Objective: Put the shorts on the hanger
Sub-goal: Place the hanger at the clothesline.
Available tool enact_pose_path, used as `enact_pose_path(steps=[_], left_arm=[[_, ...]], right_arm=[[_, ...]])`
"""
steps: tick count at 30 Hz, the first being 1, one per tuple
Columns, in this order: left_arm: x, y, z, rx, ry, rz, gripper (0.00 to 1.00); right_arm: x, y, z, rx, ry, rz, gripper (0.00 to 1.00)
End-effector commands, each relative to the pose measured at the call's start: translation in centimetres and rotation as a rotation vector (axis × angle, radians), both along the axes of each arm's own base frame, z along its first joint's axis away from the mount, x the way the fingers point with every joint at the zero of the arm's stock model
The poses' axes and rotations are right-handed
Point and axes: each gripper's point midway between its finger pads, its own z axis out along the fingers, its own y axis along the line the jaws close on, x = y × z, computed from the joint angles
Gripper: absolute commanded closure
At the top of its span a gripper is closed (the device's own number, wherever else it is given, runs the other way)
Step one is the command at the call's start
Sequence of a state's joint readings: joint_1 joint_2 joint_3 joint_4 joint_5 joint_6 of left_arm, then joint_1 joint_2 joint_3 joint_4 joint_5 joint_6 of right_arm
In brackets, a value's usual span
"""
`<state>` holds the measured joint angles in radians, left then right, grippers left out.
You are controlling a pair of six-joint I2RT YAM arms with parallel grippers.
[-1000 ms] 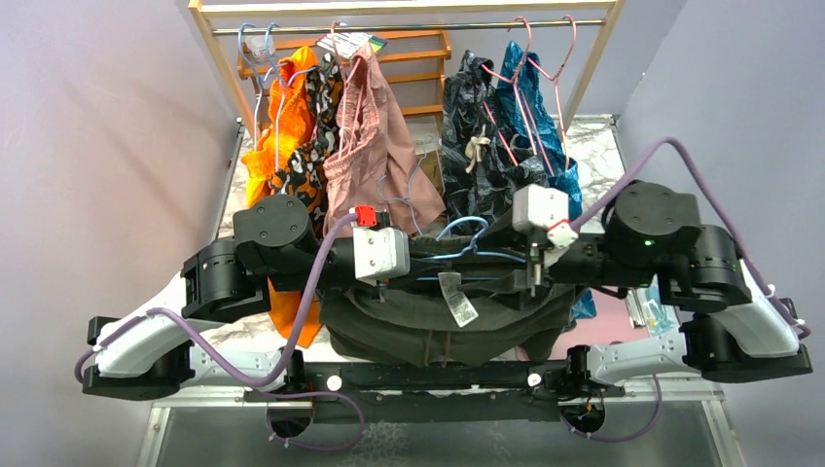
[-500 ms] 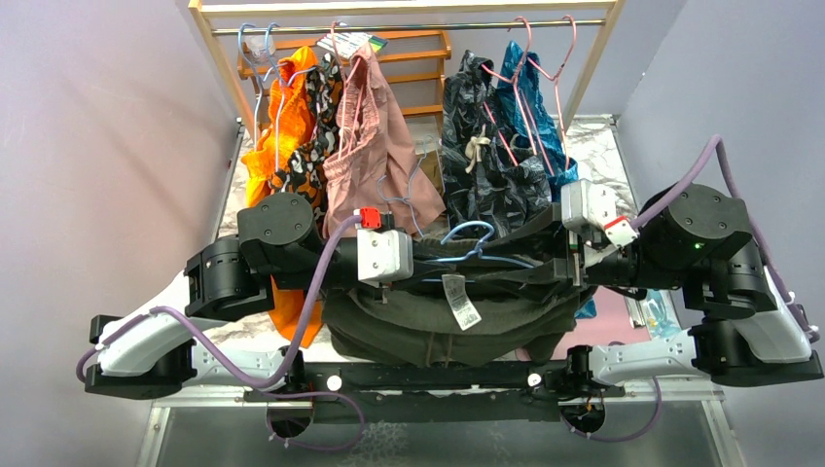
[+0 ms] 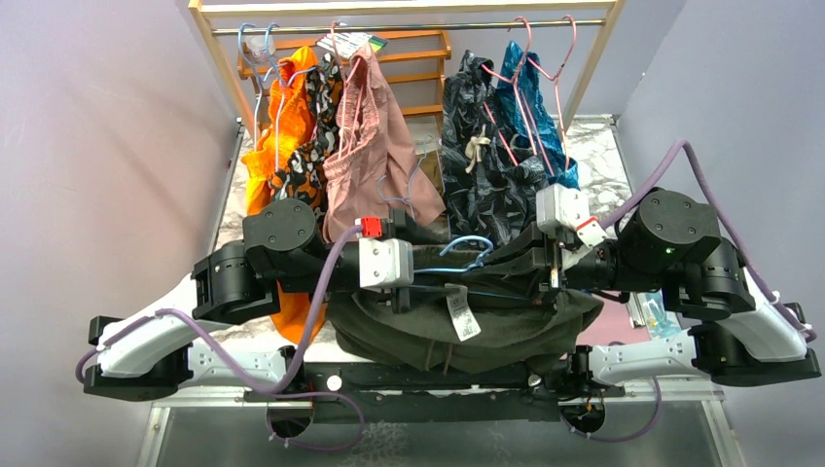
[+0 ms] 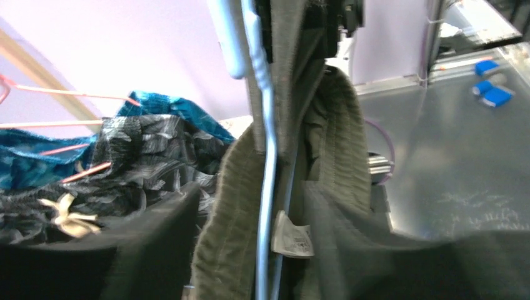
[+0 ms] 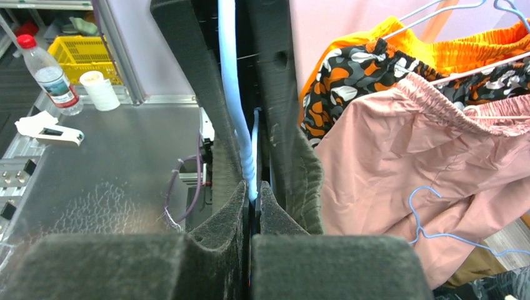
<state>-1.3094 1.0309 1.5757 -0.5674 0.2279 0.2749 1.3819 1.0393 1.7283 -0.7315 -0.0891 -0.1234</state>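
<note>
The dark olive shorts hang in front of the rack, strung between my two grippers, with their white label facing up. The light-blue hanger runs through their waistband. In the left wrist view, the hanger wire and the ribbed waistband pass between the jaws of my left gripper, which stand apart. My right gripper is shut on the hanger's twisted neck, with olive cloth just beside its fingers. From above, the left gripper and right gripper face each other.
Behind, a wooden rack carries orange, patterned, dusty-pink and dark leaf-print shorts on wire hangers. A spare blue hanger lies against the pink shorts. A water bottle and a white cup stand on the metal surface below.
My right gripper swung out, came back leftward and closed on the hanger's neck. My left gripper's jaws have parted. The shorts now sag lower, more to the right.
</note>
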Motion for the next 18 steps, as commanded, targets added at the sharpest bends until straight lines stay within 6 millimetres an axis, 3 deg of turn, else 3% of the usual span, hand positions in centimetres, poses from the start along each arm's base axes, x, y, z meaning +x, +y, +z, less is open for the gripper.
enact_pose_path(steps=[1,2,3,11,18], left_arm=[[1.2,1.2,2.8,-0.126,-0.017,0.084,0.15],[1.3,1.8,3.2,-0.143,-0.019,0.099,0.03],[1.4,2.5,3.6,-0.163,-0.021,0.116,0.01],[3.0,8.7,6.1,-0.386,-0.037,0.292,0.01],[4.2,9.7,4.5,-0.379,-0.037,0.369,0.01]], right_arm=[[1.0,-2.1,1.7,0.055,0.004,-0.087,0.99],[1.5,-2.9,1.7,0.055,0.007,-0.122,0.99],[2.1,-3.8,1.6,0.046,0.011,-0.166,0.99],[9.7,-10.9,-0.6,-0.058,0.01,-0.722,0.99],[12.8,-13.5,1.7,0.037,-0.002,-1.003,0.99]])
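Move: The open stretch of clothesline between the pink and black shorts is roughly 45 cm ahead of my right hand, 5 cm to its left and about level. The pink shorts hang some 40 cm ahead, 19 cm left and 20 cm lower; the black ones equally far ahead and low, about 5 cm to the right. From my left hand, already parting its fingers, that stretch lies about 44 cm ahead and 3 cm right, the hanger's neck about 7 cm right. I keep my right hand shut on the hanger's neck and carry it about 10 cm forward towards the line and as far to the right, staying nearly level, while turning it some 45 degrees clockwise. My left hand finishes opening wide, lets go of the hanger and backs off about 10 cm left and 5 cm up, its fingertips tipping upward. ##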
